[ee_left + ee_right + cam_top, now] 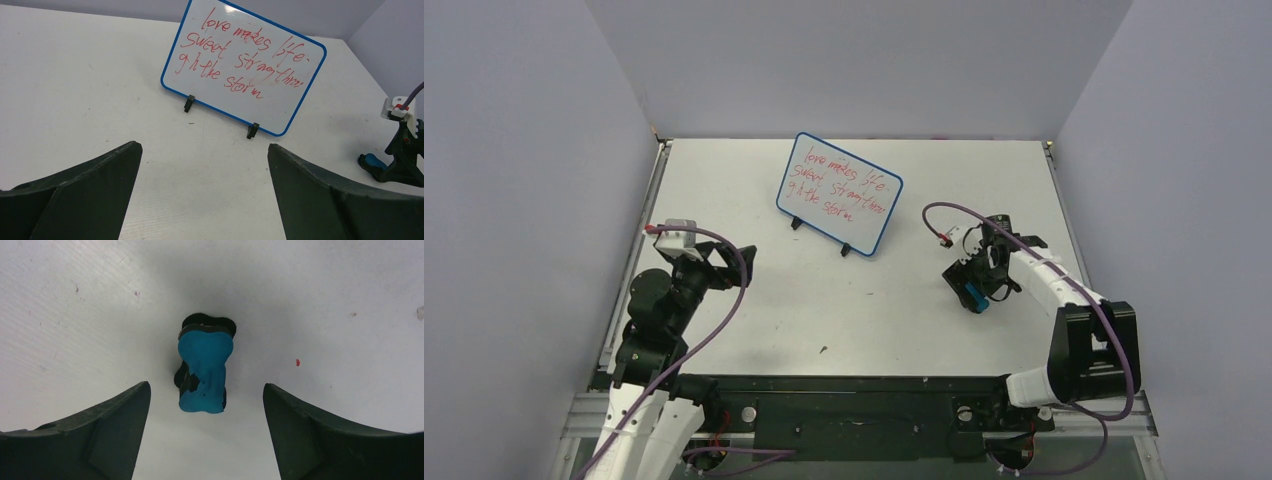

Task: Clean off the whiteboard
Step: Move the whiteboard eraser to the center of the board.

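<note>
The whiteboard stands tilted on its black wire stand at the back middle of the table, covered in three lines of red handwriting; the left wrist view shows the whiteboard ahead of the fingers. A small blue-black eraser lies on the table at the right. My right gripper hangs directly over it, open, and the eraser sits between the fingers, touching neither. My left gripper is open and empty at the left, well short of the board.
Grey walls close in the white table on the left, back and right. A purple cable loops off the right wrist. A black rail runs along the near edge by the arm bases.
</note>
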Motion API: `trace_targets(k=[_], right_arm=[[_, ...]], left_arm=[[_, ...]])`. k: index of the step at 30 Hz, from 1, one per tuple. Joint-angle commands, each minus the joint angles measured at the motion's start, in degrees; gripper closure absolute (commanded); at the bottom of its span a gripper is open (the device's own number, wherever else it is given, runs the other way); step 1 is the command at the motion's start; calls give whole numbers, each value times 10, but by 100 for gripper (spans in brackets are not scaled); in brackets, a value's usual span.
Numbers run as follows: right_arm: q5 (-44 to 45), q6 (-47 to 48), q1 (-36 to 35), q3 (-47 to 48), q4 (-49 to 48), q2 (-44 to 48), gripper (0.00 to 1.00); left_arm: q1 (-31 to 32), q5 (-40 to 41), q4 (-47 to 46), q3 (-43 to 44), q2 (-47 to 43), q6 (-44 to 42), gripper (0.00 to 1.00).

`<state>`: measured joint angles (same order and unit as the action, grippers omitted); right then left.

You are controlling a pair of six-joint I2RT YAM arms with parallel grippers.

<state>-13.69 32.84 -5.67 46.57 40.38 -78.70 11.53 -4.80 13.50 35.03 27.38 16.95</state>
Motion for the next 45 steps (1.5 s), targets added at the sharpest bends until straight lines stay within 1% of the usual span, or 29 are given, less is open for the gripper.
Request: trace_targets(k=[1,4,6,15,17,18,19,21,23,26,30,32,33,34,35,36,37,38,39,40,41,42,45], right_arm=[[10,-32,-1,49,-21,-41,27],[10,-39,0,60,-20,-67,34],[7,-40,0,61,-19,-74,36],[7,-24,0,50,1,-90,44],[10,-24,-4,54,3,-102,49],[12,-25,-5,56,5,-105,53],[13,-25,-7,58,5,-108,55],[11,-25,-9,58,5,-105,67],[7,-24,-14,57,5,-100,74],[5,-18,-25,56,6,-94,79],[8,13,-80,61,15,-72,83],[1,44,-150,70,34,-56,84],[-2,70,-173,76,42,-55,84],[-6,80,-219,90,56,-57,84],[-3,98,-245,100,62,-61,84],[2,105,-296,123,73,-75,84],[12,119,-319,137,78,-84,84],[16,129,-360,168,85,-107,84],[21,132,-378,186,88,-120,84],[22,135,-407,231,99,-154,84],[21,135,-419,256,106,-172,85],[20,134,-439,305,117,-210,85],[23,121,-469,392,121,-279,84]], left_arm=[[-3,-8,-14,6,-9,-3,3],[-3,-10,-15,5,-11,-3,3],[-3,-12,-15,4,-12,-3,3],[-3,-16,-16,4,-14,-4,3],[-3,-17,-16,4,-14,-4,3],[-3,-18,-16,4,-15,-4,3],[-3,-17,-16,4,-15,-4,3],[-3,-16,-15,4,-16,-4,3],[-3,-16,-15,5,-17,-5,3],[-3,-17,-15,5,-14,-5,3],[-2,-18,-14,8,-14,-8,3],[-7,-16,-12,11,-19,-10,3],[-12,-13,-12,10,-22,-11,3],[-14,-12,-13,11,-29,-11,3],[-21,-5,-13,11,-33,-10,3],[-24,-1,-13,10,-43,-11,3],[-30,15,-11,10,-48,-12,3],[-32,25,-8,11,-57,-14,3],[-36,50,-2,13,-61,-14,3],[-37,66,6,16,-67,-15,3],[-40,94,10,18,-71,-15,3],[-42,119,14,19,-78,-15,3],[-48,157,22,19,-90,-14,3]])
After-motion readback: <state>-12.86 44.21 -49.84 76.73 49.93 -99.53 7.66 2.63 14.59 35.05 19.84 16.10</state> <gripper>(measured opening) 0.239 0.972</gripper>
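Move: The eraser lies under the open right fingers, about 3 cm below and roughly 1 cm ahead and 1 cm left of them. From the right hand, the whiteboard's middle is some 24 cm ahead, 30 cm left and at about its height; the board's nearer black clip is about 12 cm ahead, 28 cm left and 3 cm below. From the left hand, the eraser lies around 45 cm right, 3 cm ahead and 25 cm below. Ease the right gripper down about 2.5 cm over the eraser, edging forward and back on the way, and close the fingers on its sides. Then sweep it left towards the whiteboard, some 23 cm, rising 6–7 cm, drifting slightly back and turning about 55 degrees counter-clockwise. Late on, shift the left gripper about 4 cm left and slightly up, turning a little counter-clockwise. ##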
